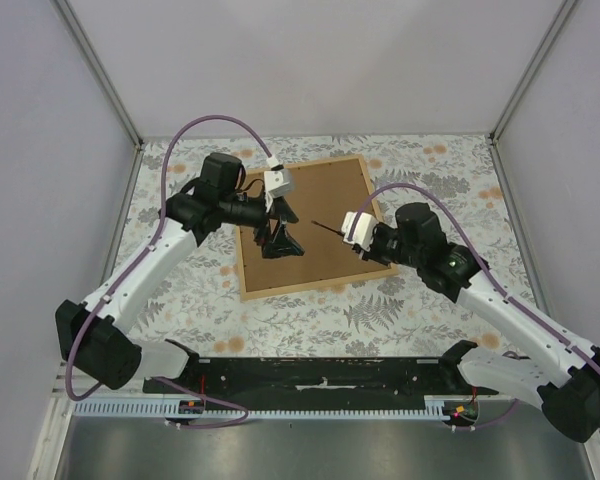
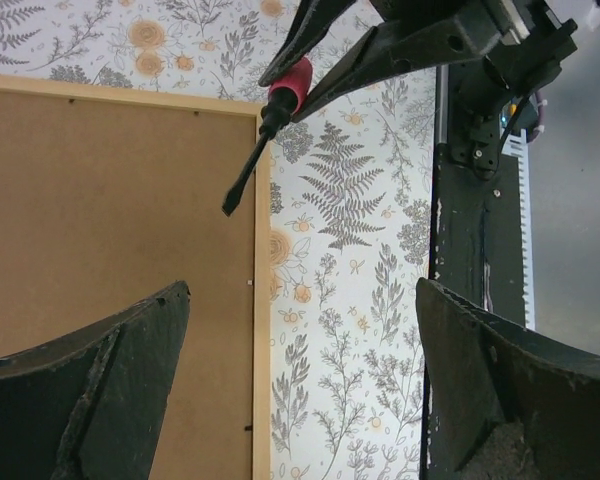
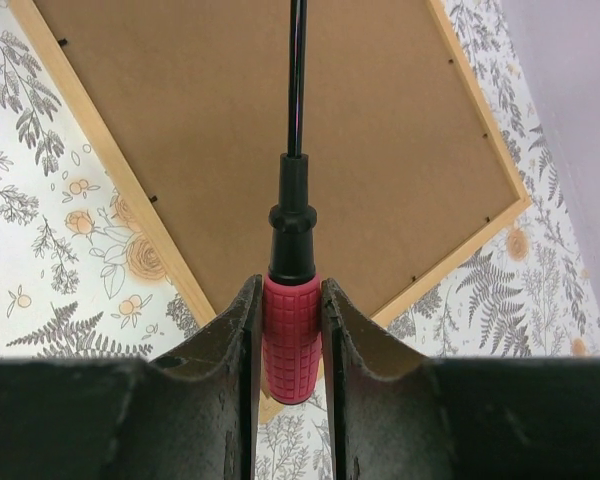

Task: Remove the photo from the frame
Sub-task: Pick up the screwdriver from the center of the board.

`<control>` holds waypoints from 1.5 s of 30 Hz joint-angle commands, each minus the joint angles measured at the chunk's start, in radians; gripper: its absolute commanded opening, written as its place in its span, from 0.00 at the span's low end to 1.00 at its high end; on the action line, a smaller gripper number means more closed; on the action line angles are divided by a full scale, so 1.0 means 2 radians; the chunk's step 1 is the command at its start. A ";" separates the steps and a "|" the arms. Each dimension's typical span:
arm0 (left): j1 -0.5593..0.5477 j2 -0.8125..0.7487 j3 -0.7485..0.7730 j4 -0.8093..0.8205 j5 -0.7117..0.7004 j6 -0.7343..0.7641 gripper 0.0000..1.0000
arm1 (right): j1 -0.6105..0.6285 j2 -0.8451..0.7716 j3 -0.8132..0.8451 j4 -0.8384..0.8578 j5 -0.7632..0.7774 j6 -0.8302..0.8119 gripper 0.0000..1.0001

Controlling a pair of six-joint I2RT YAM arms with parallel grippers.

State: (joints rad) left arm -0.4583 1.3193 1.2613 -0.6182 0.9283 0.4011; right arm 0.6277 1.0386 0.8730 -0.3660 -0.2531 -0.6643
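Note:
The frame (image 1: 320, 200) lies face down on the table, its brown back board up inside thin tan wooden strips. The photo is hidden under that board. My right gripper (image 3: 291, 292) is shut on the red handle of a screwdriver (image 3: 292, 340), whose dark shaft points out over the back board (image 3: 180, 120). From above, the right gripper (image 1: 352, 238) sits over the frame's right edge with the screwdriver (image 1: 328, 229) aimed at the middle. My left gripper (image 1: 282, 243) hovers open over the frame's left half. In the left wrist view its fingers (image 2: 90, 400) straddle the frame's edge strip (image 2: 263, 300), holding nothing.
A floral cloth (image 1: 310, 315) covers the table around the frame. Small dark tabs (image 3: 153, 199) sit along the inner edges of the frame's back. The black base rail (image 1: 320, 375) runs along the near edge. Pale walls with metal posts (image 1: 100, 70) enclose the table.

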 commanded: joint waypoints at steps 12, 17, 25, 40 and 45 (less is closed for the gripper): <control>-0.014 0.097 0.076 0.061 0.021 -0.125 1.00 | 0.036 -0.012 -0.025 0.070 0.041 -0.011 0.00; -0.026 0.113 0.080 0.054 0.021 -0.121 0.94 | 0.037 -0.012 -0.030 0.087 0.064 -0.011 0.00; -0.031 0.112 0.077 0.050 0.021 -0.114 0.70 | 0.041 -0.013 -0.035 0.094 0.070 -0.014 0.00; -0.035 0.114 0.077 0.048 0.009 -0.110 0.02 | 0.044 -0.015 -0.035 0.094 0.067 -0.011 0.00; -0.036 0.110 0.076 0.048 0.004 -0.106 0.02 | 0.044 -0.021 -0.032 0.094 0.062 -0.008 0.26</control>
State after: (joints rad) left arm -0.5217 1.5497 1.3834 -0.5289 0.9352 0.1833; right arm 0.7097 1.0321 0.8024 -0.2401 -0.1253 -0.6823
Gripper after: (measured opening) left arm 0.043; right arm 0.319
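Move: From the left hand, the screwdriver's bare shaft lies about 6 cm to the right, 2 cm ahead and 2 cm lower. The right gripper, already pinching the red handle, is roughly 14 cm to the left hand's right, 2 cm back and 4 cm lower. The board's middle lies about 5 cm ahead of the left hand, 2 cm to its right and 17 cm below. From the right hand, the shaft is about 8 cm left, 4 cm ahead and 2 cm higher. The open left hand goes about 5 cm to the right towards the screwdriver's shaft, with some 3 cm forward and a 2 cm dip, rolling about 13 degrees about its fingers so that its top leans forward, then stops and closes almost fully, pinching the shaft near the tip. The right hand keeps its grip on the red handle above the board, easing only about 1 cm left and turning slightly. ##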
